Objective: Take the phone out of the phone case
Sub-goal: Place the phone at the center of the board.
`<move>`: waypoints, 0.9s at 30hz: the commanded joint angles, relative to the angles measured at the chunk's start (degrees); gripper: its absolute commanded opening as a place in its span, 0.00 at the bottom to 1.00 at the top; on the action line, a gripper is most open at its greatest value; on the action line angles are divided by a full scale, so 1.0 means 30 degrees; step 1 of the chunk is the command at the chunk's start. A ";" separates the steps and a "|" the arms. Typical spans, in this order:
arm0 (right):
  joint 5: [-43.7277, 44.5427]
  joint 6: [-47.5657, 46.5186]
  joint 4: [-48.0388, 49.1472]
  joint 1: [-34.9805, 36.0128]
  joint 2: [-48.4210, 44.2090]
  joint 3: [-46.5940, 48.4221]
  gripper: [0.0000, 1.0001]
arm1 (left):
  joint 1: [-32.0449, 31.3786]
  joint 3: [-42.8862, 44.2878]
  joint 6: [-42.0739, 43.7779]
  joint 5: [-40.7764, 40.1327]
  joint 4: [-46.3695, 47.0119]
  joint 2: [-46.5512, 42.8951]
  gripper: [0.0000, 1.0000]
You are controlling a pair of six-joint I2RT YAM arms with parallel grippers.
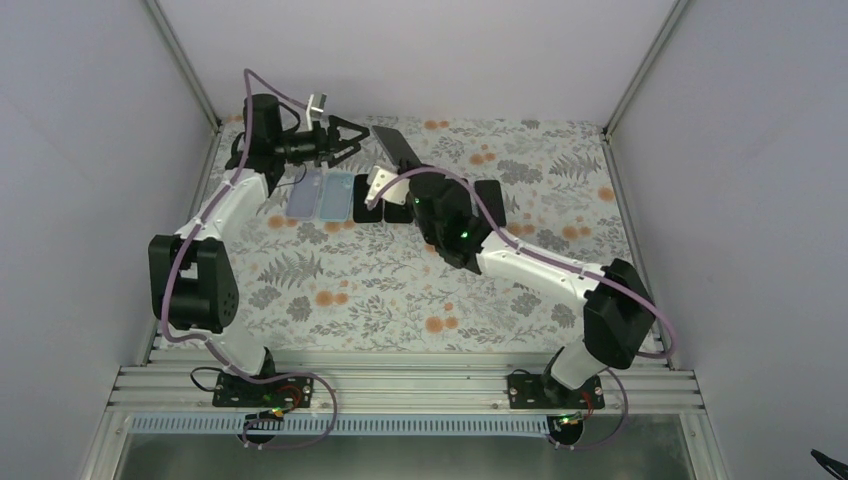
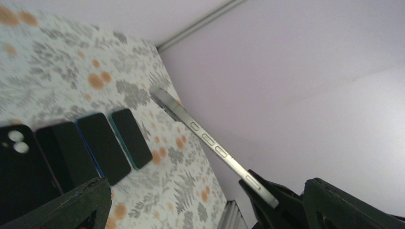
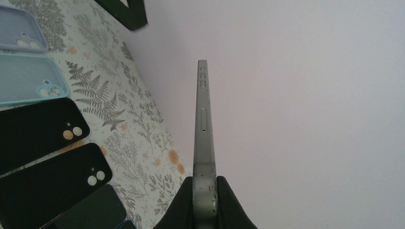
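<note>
My right gripper (image 1: 408, 180) is shut on the lower end of the phone (image 1: 394, 146), a thin dark slab with a silver edge (image 3: 203, 119). It holds the phone tilted up above the table, with no phone case around it. Both fingers (image 3: 184, 205) press its flat faces. My left gripper (image 1: 350, 135) hangs open and holds nothing, just left of the phone's upper end. From the left wrist, the phone's edge (image 2: 205, 138) runs across between the spread fingers (image 2: 81, 200), not touching them. Which case on the table held the phone I cannot tell.
Phone cases lie in a row on the floral cloth: a lilac case (image 1: 304, 192), a light blue case (image 1: 335, 195) and black cases (image 3: 40, 129). More dark slabs (image 1: 488, 203) lie to the right of my right arm. The enclosure's back wall is close behind.
</note>
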 commanded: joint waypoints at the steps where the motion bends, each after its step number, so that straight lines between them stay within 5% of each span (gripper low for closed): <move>1: 0.1725 -0.2017 0.4095 0.0852 0.0023 -0.0841 0.04 | -0.0433 -0.0701 -0.1366 0.0410 0.1586 -0.0377 0.96; 13: 0.2652 -0.4433 0.7630 0.2387 0.0278 -0.3164 0.04 | -0.1345 -0.2405 -0.2838 0.0253 0.3100 -0.0136 0.86; 27: 0.3236 -0.6925 1.1222 0.3305 0.0711 -0.4655 0.04 | -0.1778 -0.2928 -0.3933 0.0464 0.4328 0.0044 0.58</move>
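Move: The phone is already in the right gripper, held by one end. Its middle is about 8 cm to the right of the open left gripper and 2 cm back, roughly level with it. On the board some 30 cm below the left gripper, one black case lies 3 cm ahead and 1 cm left, and the second black case 3 cm ahead and 7 cm right. From the right gripper, the open left fingers are about 10 cm left and 5 cm ahead, about level. Bring the left gripper about 5 cm to the right, down and back so its open fingers pass either side of the phone's free end, then start closing them to roughly six tenths. Meanwhile keep the right grip shut and draw the phone back, left and slightly down, some 6 cm in all, tipping that hand's fingers up and rolling it a little, about 15 degrees together. ##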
